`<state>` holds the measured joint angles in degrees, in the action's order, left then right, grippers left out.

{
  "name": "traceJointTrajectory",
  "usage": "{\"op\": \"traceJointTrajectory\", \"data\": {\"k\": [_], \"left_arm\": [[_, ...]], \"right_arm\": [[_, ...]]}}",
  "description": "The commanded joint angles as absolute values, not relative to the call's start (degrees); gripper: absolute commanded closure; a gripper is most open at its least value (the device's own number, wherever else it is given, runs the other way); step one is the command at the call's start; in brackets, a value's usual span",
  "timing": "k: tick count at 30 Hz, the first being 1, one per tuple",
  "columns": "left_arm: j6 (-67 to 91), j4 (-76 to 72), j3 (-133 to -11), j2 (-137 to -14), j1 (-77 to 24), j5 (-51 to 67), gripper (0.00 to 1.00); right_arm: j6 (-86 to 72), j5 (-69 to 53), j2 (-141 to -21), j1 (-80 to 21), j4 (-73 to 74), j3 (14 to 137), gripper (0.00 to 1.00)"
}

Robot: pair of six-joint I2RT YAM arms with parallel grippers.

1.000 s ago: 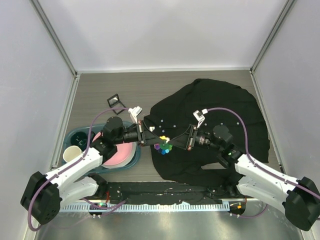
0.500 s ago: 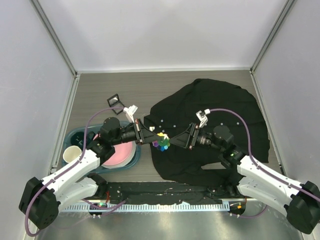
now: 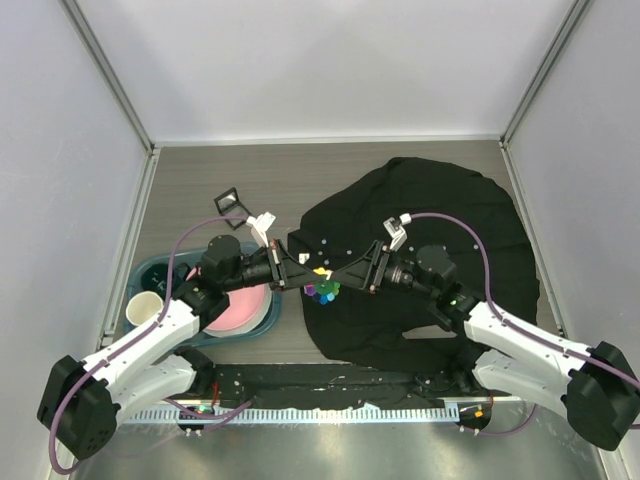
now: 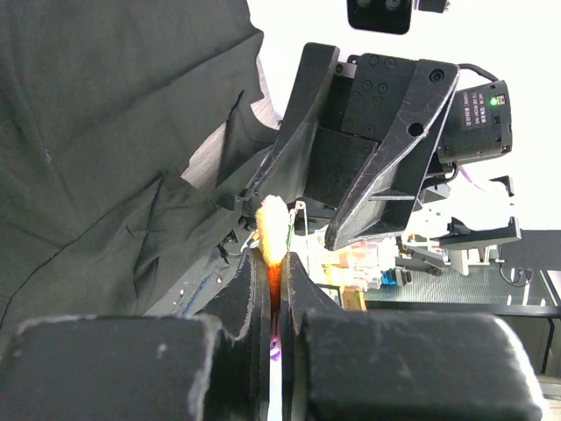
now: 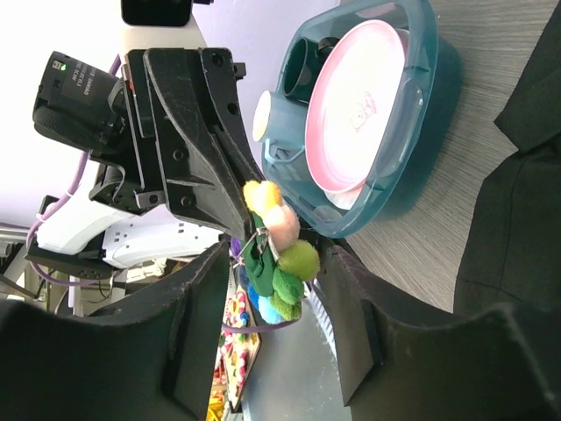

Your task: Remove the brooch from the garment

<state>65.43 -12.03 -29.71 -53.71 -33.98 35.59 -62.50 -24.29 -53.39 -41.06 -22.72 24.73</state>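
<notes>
The brooch, a small flower of yellow, green, blue and purple petals, is held just above the left edge of the black garment. My left gripper is shut on it; in the left wrist view its fingers pinch an orange-yellow petal. My right gripper is open, with one jaw on each side of the brooch and not touching it. In the right wrist view no black cloth shows on the brooch. The garment also shows in the left wrist view.
A blue bin holding a pink plate and a white cup stands at the left, under my left arm. It also shows in the right wrist view. A small black frame lies behind it.
My right gripper has opened wider, with its jaws around the brooch. My left gripper, still shut on the brooch, has hardly moved.
</notes>
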Motion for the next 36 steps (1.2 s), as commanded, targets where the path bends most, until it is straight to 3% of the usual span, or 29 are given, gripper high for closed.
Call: {"op": "traceJointTrajectory", "data": {"k": [1,9,23,36], "left_arm": [[64.07,-12.66,-31.64,-53.26,-33.66,35.68,1.0],[62.23,-10.29,-32.43,-53.17,-33.66,35.51,1.0],[61.17,-8.09,-33.22,-53.17,-33.66,35.07,1.0],[61.17,-7.82,-33.05,-52.91,-33.66,35.24,1.0]], "right_arm": [[-62.4,-24.26,-54.31,-41.75,-26.89,28.12,0.5],[-62.49,-24.87,-56.34,-42.19,-28.56,28.56,0.6],[-61.52,-26.28,-57.83,-43.15,-28.21,29.44,0.62],[-61.17,-27.16,-57.48,-43.59,-28.39,29.71,0.78]]}}
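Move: The brooch is already clear of the garment, pinched by one edge in the shut left fingers; its middle hangs roughly 2 cm back, 1 cm to the right and 2 cm below that hand. From the parted right fingers it lies some 3 cm left and 1 cm back, barely lower. The garment spreads out about 20 cm below the right hand, its middle roughly 22 cm right and 12 cm ahead; the plate tray's middle is some 30 cm left of this hand, 4 cm ahead and equally low. Leftward in short pushes, about 1.5 cm in all, the right hand feeds its fingertips in around the brooch while its fingers close from a bit over half open to about a quarter, one on each side of the pompoms and pin. The left hand keeps its pinch, sinking about 1 cm with a slight tilt of the wrist. ##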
